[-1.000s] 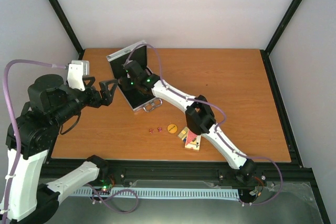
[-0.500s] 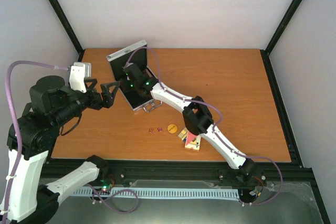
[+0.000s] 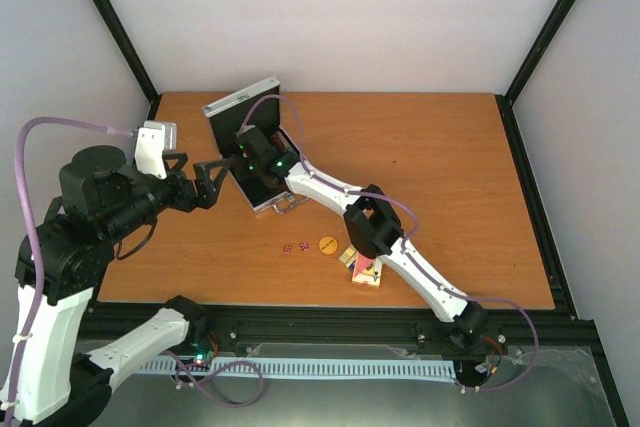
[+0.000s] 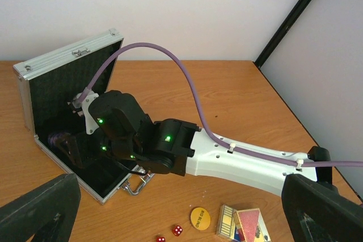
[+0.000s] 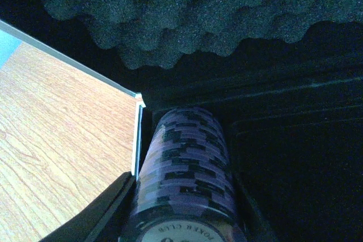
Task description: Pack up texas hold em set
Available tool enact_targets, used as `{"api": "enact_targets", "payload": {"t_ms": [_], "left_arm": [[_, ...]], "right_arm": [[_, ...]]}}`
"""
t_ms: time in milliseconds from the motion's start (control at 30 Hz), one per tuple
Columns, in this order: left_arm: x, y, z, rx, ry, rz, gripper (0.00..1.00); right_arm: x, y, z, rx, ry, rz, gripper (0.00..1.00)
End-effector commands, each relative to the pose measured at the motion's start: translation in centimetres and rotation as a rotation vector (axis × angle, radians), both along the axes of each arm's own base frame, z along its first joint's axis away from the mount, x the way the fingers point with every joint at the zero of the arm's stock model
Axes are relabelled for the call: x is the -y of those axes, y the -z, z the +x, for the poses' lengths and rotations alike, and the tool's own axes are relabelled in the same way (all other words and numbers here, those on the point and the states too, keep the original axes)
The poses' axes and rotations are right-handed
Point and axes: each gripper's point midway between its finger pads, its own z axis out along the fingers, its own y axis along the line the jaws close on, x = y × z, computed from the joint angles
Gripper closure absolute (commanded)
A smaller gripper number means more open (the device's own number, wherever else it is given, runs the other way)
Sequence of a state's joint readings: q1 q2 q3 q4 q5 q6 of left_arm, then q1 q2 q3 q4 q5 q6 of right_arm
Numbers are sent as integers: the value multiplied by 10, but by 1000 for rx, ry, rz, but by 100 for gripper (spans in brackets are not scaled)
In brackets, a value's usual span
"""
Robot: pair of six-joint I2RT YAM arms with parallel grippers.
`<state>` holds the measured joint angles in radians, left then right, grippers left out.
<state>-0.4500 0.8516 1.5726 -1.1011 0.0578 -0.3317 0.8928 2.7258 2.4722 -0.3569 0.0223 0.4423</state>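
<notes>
The silver case (image 3: 240,102) stands open at the back left of the table, its black foam lid (image 4: 68,60) upright. My right gripper (image 3: 246,150) reaches inside the case. In the right wrist view the right gripper (image 5: 181,211) is shut on a stack of purple-blue poker chips (image 5: 184,162), low against the case's left wall. My left gripper (image 3: 211,181) hangs open just left of the case, holding nothing. On the table near the front lie two red dice (image 3: 295,247), an orange round button (image 3: 327,244) and card decks (image 3: 362,265).
The right arm's white forearm (image 4: 244,160) stretches across the table from the near right to the case, above its handle (image 4: 136,184). Black frame posts (image 3: 110,22) stand at the back corners. White walls close in the table (image 3: 450,157).
The right arm has moved lower into the case with the chip stack still in its grip. The left gripper has barely moved.
</notes>
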Motion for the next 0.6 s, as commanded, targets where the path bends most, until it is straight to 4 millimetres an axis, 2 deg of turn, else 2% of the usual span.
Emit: {"api": "enact_targets", "payload": {"t_ms": [0,100,267,400,567], "left_arm": [[3,3,-4,-3,30,14,0],[4,5,-4,-8,33,15,0],[5,5,-2,-10,33,12,0],[6,4,0,-8,35,7,0],[6,4,1,-7,30,6,0]], "right_arm": [[-15,-28,10,71,14,101,91],[-16,-19,7,53,6,91,80],[-18,-13,-3,29,-39,65,50],[-18,-13,-9,24,-67,46,41],[-17,-12,-16,11,-102,24,38]]}}
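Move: The chip stack is already between my right fingers, its middle within about 2 cm ahead and 2 cm left of them, in the case's left-hand end by the hinge. From that hand the raised lid's middle is some 10 cm ahead, level sideways and 10 cm higher; the case handle lies about 11 cm back and 14 cm right. My left hand, high up, has the stack roughly 26 cm straight ahead and 36 cm below. I keep my right hand low in the case at first, then spread its fingers by roughly half again their gap and let go of the chip stack. As they open I ease back and to the left by under 1 cm, the wrist turning barely 3 degrees counter-clockwise; the left finger comes clear of the chips. ##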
